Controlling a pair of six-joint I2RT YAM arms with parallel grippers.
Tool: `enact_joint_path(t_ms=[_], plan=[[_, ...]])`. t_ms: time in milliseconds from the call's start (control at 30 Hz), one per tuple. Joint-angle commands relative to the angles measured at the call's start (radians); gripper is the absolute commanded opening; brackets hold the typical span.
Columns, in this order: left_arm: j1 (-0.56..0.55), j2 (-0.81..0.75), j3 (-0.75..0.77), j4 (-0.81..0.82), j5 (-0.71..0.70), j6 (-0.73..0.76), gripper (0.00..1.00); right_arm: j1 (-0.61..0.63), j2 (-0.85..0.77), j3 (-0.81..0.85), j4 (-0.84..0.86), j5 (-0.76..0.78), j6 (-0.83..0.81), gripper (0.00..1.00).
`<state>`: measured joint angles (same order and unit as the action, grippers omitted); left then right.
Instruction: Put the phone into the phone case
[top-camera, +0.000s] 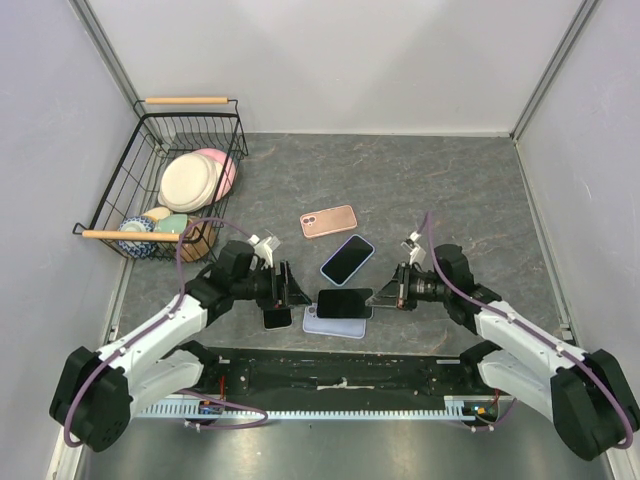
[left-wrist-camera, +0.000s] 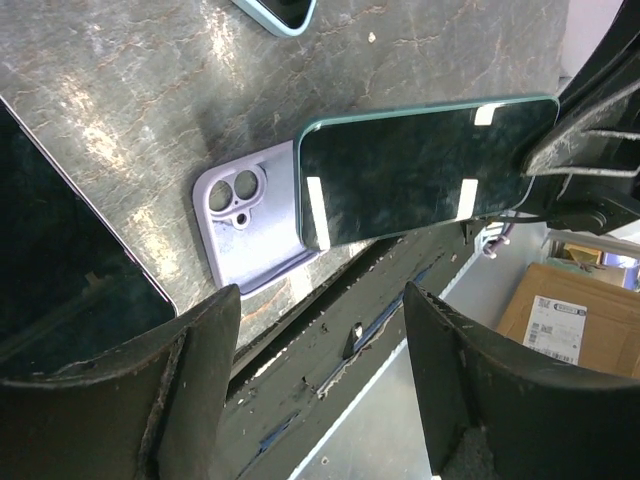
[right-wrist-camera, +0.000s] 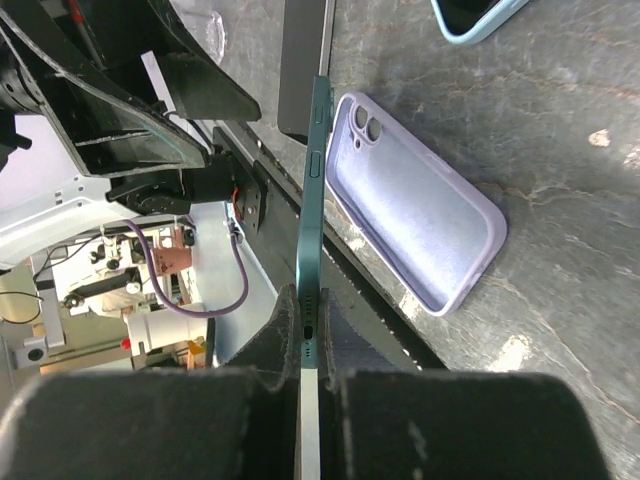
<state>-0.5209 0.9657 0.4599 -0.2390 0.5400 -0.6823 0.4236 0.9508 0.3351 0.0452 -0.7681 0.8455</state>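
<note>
A dark-screened phone (top-camera: 345, 300) with a teal edge (right-wrist-camera: 318, 190) hangs just above the lilac phone case (top-camera: 325, 325). My right gripper (top-camera: 385, 298) is shut on the phone's right end, its pads (right-wrist-camera: 285, 325) clamping the end with the port. The case (right-wrist-camera: 420, 220) lies open side up on the table, camera cutout (left-wrist-camera: 238, 192) to the left. In the left wrist view the phone (left-wrist-camera: 420, 165) covers the case's right part. My left gripper (top-camera: 290, 290) stands open just left of the phone, and its fingers (left-wrist-camera: 130, 400) hold nothing.
Another dark phone (top-camera: 277, 318) lies under the left gripper. A blue-cased phone (top-camera: 347, 259) and a pink phone (top-camera: 328, 221) lie further back. A wire basket (top-camera: 130, 185) of dishes stands at the left. The table's near edge and a black rail (top-camera: 340, 370) run just in front of the case.
</note>
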Motion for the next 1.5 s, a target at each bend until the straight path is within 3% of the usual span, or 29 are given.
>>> enact_joint_path(t_ms=[0,800,1467], plan=[[0.005,0.024,0.042,0.001,-0.015,0.052,0.73,0.053,0.04,-0.002,0.172,0.03,0.076,0.0],[0.005,0.103,0.033,0.036,-0.018,0.055,0.72,0.152,0.14,-0.096,0.318,0.07,0.164,0.0],[0.004,0.18,0.039,0.069,-0.043,0.056,0.7,0.159,0.305,-0.114,0.312,0.107,0.153,0.0]])
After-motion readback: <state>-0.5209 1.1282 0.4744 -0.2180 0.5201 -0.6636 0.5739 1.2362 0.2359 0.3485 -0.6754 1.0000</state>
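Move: The lavender phone case lies open below the teal phone already pinched in the right hand, its middle about 9 cm left of that hand, 4 cm back and 9 cm down. The blue case with a phone in it lies roughly 10 cm ahead and 6 cm left of the hand, while the loose black phone is some 23 cm left and level with it. From the left hand, the lavender case is about 8 cm right, 5 cm back and 7 cm below. Downward, about 6 cm, the right hand lowers the phone into the lavender case, shifting some 2 cm left at first, then about 2 cm back. It rolls the phone's forward side down about 10 degrees and keeps its pinch on the right end, bringing the free left end inside the case's left rim. The open left hand sinks about 3 cm beside the case's left end. ##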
